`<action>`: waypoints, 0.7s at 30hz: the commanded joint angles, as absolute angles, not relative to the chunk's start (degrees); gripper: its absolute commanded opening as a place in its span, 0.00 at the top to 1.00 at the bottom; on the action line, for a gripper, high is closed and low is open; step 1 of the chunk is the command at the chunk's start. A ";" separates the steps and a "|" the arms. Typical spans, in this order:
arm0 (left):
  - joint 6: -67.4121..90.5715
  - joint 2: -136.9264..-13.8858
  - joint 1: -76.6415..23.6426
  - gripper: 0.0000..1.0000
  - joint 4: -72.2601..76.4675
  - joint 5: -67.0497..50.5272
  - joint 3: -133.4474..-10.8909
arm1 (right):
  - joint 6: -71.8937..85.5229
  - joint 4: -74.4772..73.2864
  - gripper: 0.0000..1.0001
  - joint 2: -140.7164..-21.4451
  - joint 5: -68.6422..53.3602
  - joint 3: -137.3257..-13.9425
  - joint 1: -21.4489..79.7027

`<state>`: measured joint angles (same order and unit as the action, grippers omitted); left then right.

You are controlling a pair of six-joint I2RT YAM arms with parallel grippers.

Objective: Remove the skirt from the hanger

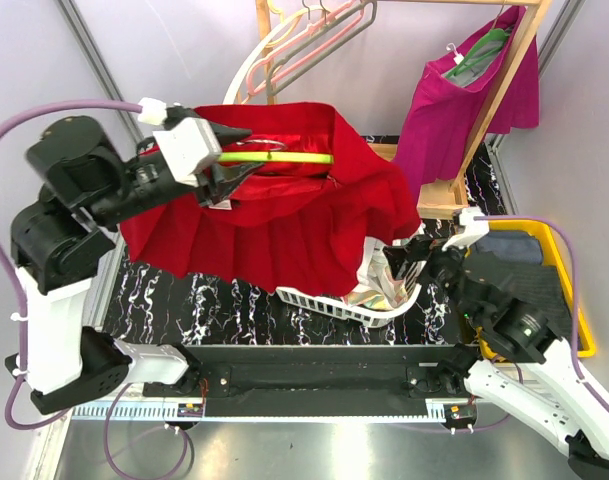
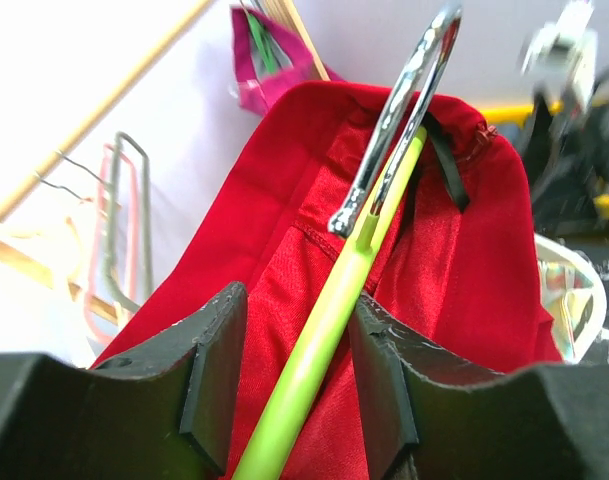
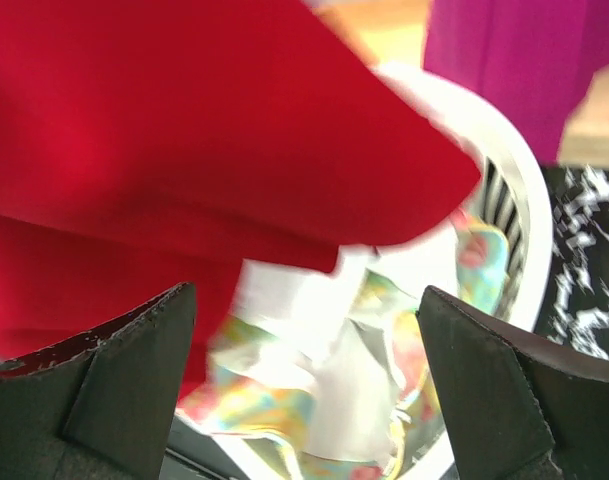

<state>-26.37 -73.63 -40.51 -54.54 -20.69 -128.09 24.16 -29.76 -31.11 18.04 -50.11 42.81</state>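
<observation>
The red skirt (image 1: 274, 230) hangs in mid-air from a lime-green hanger (image 1: 284, 158), its waistband spread along the bar. My left gripper (image 1: 234, 160) is shut on the hanger at the bar's left end. In the left wrist view the green bar (image 2: 324, 330) runs between the black fingers (image 2: 384, 380) with red cloth (image 2: 444, 270) behind it and the metal hook (image 2: 394, 110) above. My right gripper (image 1: 399, 262) stands open under the skirt's right lower edge (image 3: 184, 130), with nothing between its jaws (image 3: 304, 390).
A white basket (image 1: 324, 303) holding floral cloth (image 3: 384, 330) sits below the skirt. A wooden rack (image 1: 489, 110) at the back right carries a magenta skirt (image 1: 454, 100). Empty hangers (image 1: 304, 40) hang at the back. A yellow-rimmed bin (image 1: 574, 270) is at the right.
</observation>
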 commanded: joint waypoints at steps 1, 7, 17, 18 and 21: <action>-25.05 -72.42 -40.43 1.00 -46.49 -22.06 -132.63 | 22.42 -23.84 0.00 -29.89 21.53 -47.90 42.98; -22.16 -72.07 -40.43 1.00 -46.58 -23.29 -132.72 | 16.09 -17.50 0.02 -31.28 23.03 -50.00 42.98; -24.78 -69.44 -40.43 1.00 -46.85 -21.54 -125.36 | 17.91 -10.73 0.04 -35.68 11.11 -64.85 42.98; -24.87 -69.17 -40.43 1.00 -46.50 -21.01 -123.94 | 19.32 -9.94 0.04 -36.21 9.77 -66.17 42.98; -24.61 -68.64 -40.52 1.00 -43.51 -18.82 -117.87 | 23.54 -4.60 0.06 -37.87 5.47 -68.99 42.89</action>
<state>-23.20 -69.67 -40.51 -53.04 -21.47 -122.28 17.85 -15.22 -36.95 13.19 -64.29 42.81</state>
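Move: The left hand holds the green hanger inside the red skirt, and the hanger's clip end lies some 14 cm to its right, about 1 cm ahead and level in height. From the right hand that clip end is about 13 cm left, straight ahead 0 and roughly 24 cm higher. The basket's middle is some 6 cm ahead of the right hand, 9 cm left and 25 cm below; the magenta garment hangs about 22 cm ahead, 6 cm right and 10 cm higher. Upward goes the right hand: after dipping about 2 cm it climbs beside the red skirt's right-hand side, ending some 15 cm higher and nearer the hanger's clip end. Its fingers tip up roughly 20 degrees, still wide open. The left hand keeps its pinch on the green hanger, rising slightly and easing back, then sinking again. ##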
